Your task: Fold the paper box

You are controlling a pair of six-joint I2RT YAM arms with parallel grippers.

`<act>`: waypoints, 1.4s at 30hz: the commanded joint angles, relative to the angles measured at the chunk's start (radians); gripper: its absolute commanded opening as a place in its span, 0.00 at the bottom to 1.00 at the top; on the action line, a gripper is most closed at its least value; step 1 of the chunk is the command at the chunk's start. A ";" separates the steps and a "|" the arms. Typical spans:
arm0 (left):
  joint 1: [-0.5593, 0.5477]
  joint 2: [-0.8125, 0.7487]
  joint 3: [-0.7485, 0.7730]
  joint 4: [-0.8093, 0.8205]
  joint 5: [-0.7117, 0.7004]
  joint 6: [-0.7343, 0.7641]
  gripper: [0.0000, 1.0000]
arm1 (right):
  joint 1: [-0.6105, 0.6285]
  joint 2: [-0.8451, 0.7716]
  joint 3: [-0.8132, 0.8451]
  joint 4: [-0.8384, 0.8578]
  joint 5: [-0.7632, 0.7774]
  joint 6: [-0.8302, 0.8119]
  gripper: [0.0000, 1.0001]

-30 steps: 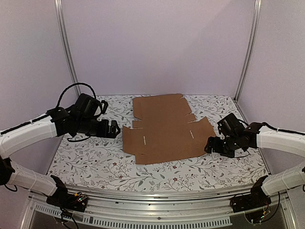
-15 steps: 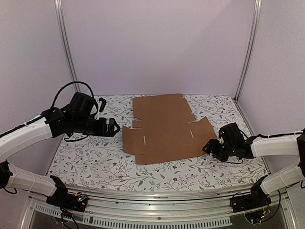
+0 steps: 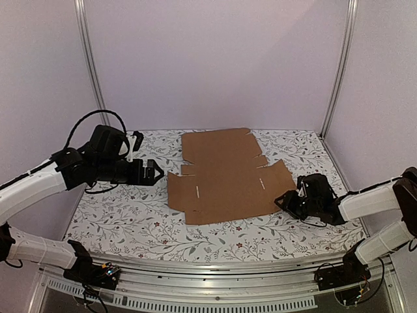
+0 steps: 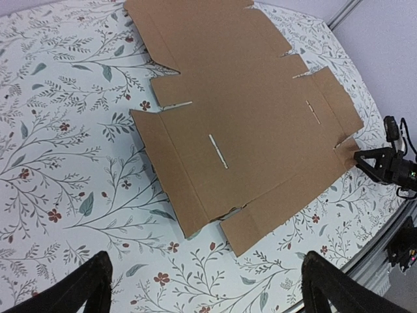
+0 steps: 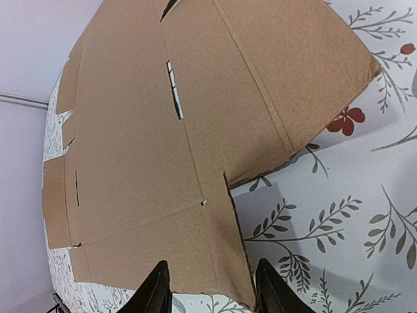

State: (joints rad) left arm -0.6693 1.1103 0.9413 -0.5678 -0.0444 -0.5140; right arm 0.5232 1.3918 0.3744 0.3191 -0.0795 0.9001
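The paper box (image 3: 221,176) is a flat brown die-cut cardboard sheet, lying unfolded in the middle of the floral table. My left gripper (image 3: 153,173) hovers just left of the sheet's left edge. It stands wide open with nothing in it, and in the left wrist view (image 4: 205,280) it looks down on the paper box (image 4: 241,124). My right gripper (image 3: 281,201) is low at the sheet's near right flap. In the right wrist view its jaws (image 5: 212,274) are partly closed, straddling the flap's corner (image 5: 234,261) with gaps at both fingers.
The floral table cloth (image 3: 130,222) runs out to purple walls at the back and sides. Metal posts (image 3: 339,65) stand at the back corners. A metal rail (image 3: 208,293) with the arm bases borders the near edge.
My right gripper has dropped lower and slid left onto the sheet's right flap while its jaws narrowed. The left arm rose slightly, still wide open.
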 commanded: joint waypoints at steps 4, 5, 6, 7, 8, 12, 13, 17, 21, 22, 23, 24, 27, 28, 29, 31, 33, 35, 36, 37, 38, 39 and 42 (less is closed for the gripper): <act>0.005 -0.025 -0.006 0.007 0.020 -0.009 1.00 | -0.005 0.041 -0.041 0.126 -0.014 0.017 0.30; 0.005 -0.027 -0.006 0.007 0.020 -0.010 1.00 | -0.005 0.046 -0.043 0.134 -0.014 0.017 0.27; 0.005 -0.030 -0.006 0.007 0.019 -0.010 1.00 | -0.005 0.052 -0.045 0.142 -0.015 0.017 0.21; 0.005 -0.032 -0.006 0.007 0.017 -0.010 1.00 | -0.005 0.055 -0.046 0.148 -0.015 0.016 0.17; 0.005 -0.034 -0.006 0.005 0.017 -0.009 0.99 | -0.006 0.060 -0.046 0.153 -0.017 0.016 0.11; 0.005 -0.047 -0.001 -0.003 0.012 -0.005 1.00 | -0.006 0.055 -0.046 0.160 -0.029 0.004 0.00; 0.005 -0.050 0.004 -0.009 0.011 -0.002 1.00 | -0.006 0.046 -0.048 0.158 -0.032 0.000 0.00; 0.005 -0.065 0.036 -0.041 -0.002 0.019 0.99 | -0.005 -0.006 -0.034 0.125 -0.062 -0.039 0.00; 0.005 -0.070 0.101 -0.084 0.001 0.058 0.99 | -0.006 -0.070 0.029 -0.022 -0.115 -0.114 0.00; 0.005 -0.068 0.118 -0.096 -0.001 0.067 0.99 | -0.004 -0.095 0.049 -0.064 -0.126 -0.139 0.00; 0.005 -0.069 0.134 -0.109 -0.003 0.076 1.00 | -0.001 -0.115 0.071 -0.111 -0.138 -0.157 0.00; 0.004 -0.068 0.149 -0.122 -0.004 0.085 1.00 | 0.004 -0.128 0.102 -0.173 -0.149 -0.187 0.00; 0.004 -0.064 0.187 -0.140 -0.003 0.108 1.00 | 0.035 -0.168 0.203 -0.368 -0.156 -0.285 0.00; 0.004 -0.059 0.199 -0.145 0.000 0.116 1.00 | 0.045 -0.174 0.235 -0.421 -0.158 -0.316 0.00; 0.003 -0.053 0.209 -0.147 0.003 0.124 0.99 | 0.054 -0.177 0.268 -0.474 -0.165 -0.336 0.00; 0.002 -0.036 0.230 -0.151 0.008 0.138 1.00 | 0.068 -0.173 0.335 -0.576 -0.180 -0.394 0.00; 0.000 -0.014 0.257 -0.160 0.014 0.152 1.00 | 0.082 -0.161 0.424 -0.692 -0.182 -0.446 0.00; -0.004 0.012 0.282 -0.164 0.024 0.166 1.00 | 0.093 -0.140 0.512 -0.818 -0.186 -0.497 0.00; -0.007 0.022 0.294 -0.165 0.030 0.171 1.00 | 0.098 -0.123 0.552 -0.899 -0.186 -0.534 0.00; -0.010 0.034 0.311 -0.167 0.034 0.176 1.00 | 0.105 -0.111 0.590 -0.952 -0.183 -0.557 0.00; -0.011 0.044 0.322 -0.169 0.036 0.180 1.00 | 0.108 -0.104 0.619 -0.991 -0.177 -0.586 0.00; -0.014 0.055 0.332 -0.167 0.037 0.183 0.99 | 0.109 -0.096 0.648 -1.030 -0.169 -0.615 0.00; -0.024 0.102 0.369 -0.166 0.085 0.197 1.00 | 0.110 -0.073 0.739 -1.141 -0.129 -0.664 0.00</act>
State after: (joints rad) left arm -0.6735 1.1645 1.2594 -0.7109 -0.0166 -0.3573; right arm 0.6266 1.2888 1.0183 -0.5705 -0.2401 0.3653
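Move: The right hand, its fingers part-way open, already straddles the paper box's near right corner, which sits about 1 cm ahead, 1 cm to its left and 1 cm below. The big right side flap lies some 9 cm ahead and level sideways, its slot about 7 cm ahead and 5 cm left; the middle of the base panel is roughly 5 cm ahead and 14 cm left. From the left hand that corner is some 29 cm right, about 1 cm ahead and 17 cm below. The right fingers shut on the box's near right corner, pinching the cardboard, and keep hold as the hand lifts about 14 cm and carries the corner some 6 cm left, drawing slightly back near the end, the wrist turning about 35 degrees counter-clockwise. The empty, wide-open left hand rises some 9 cm, its fingers tilting up a little. ##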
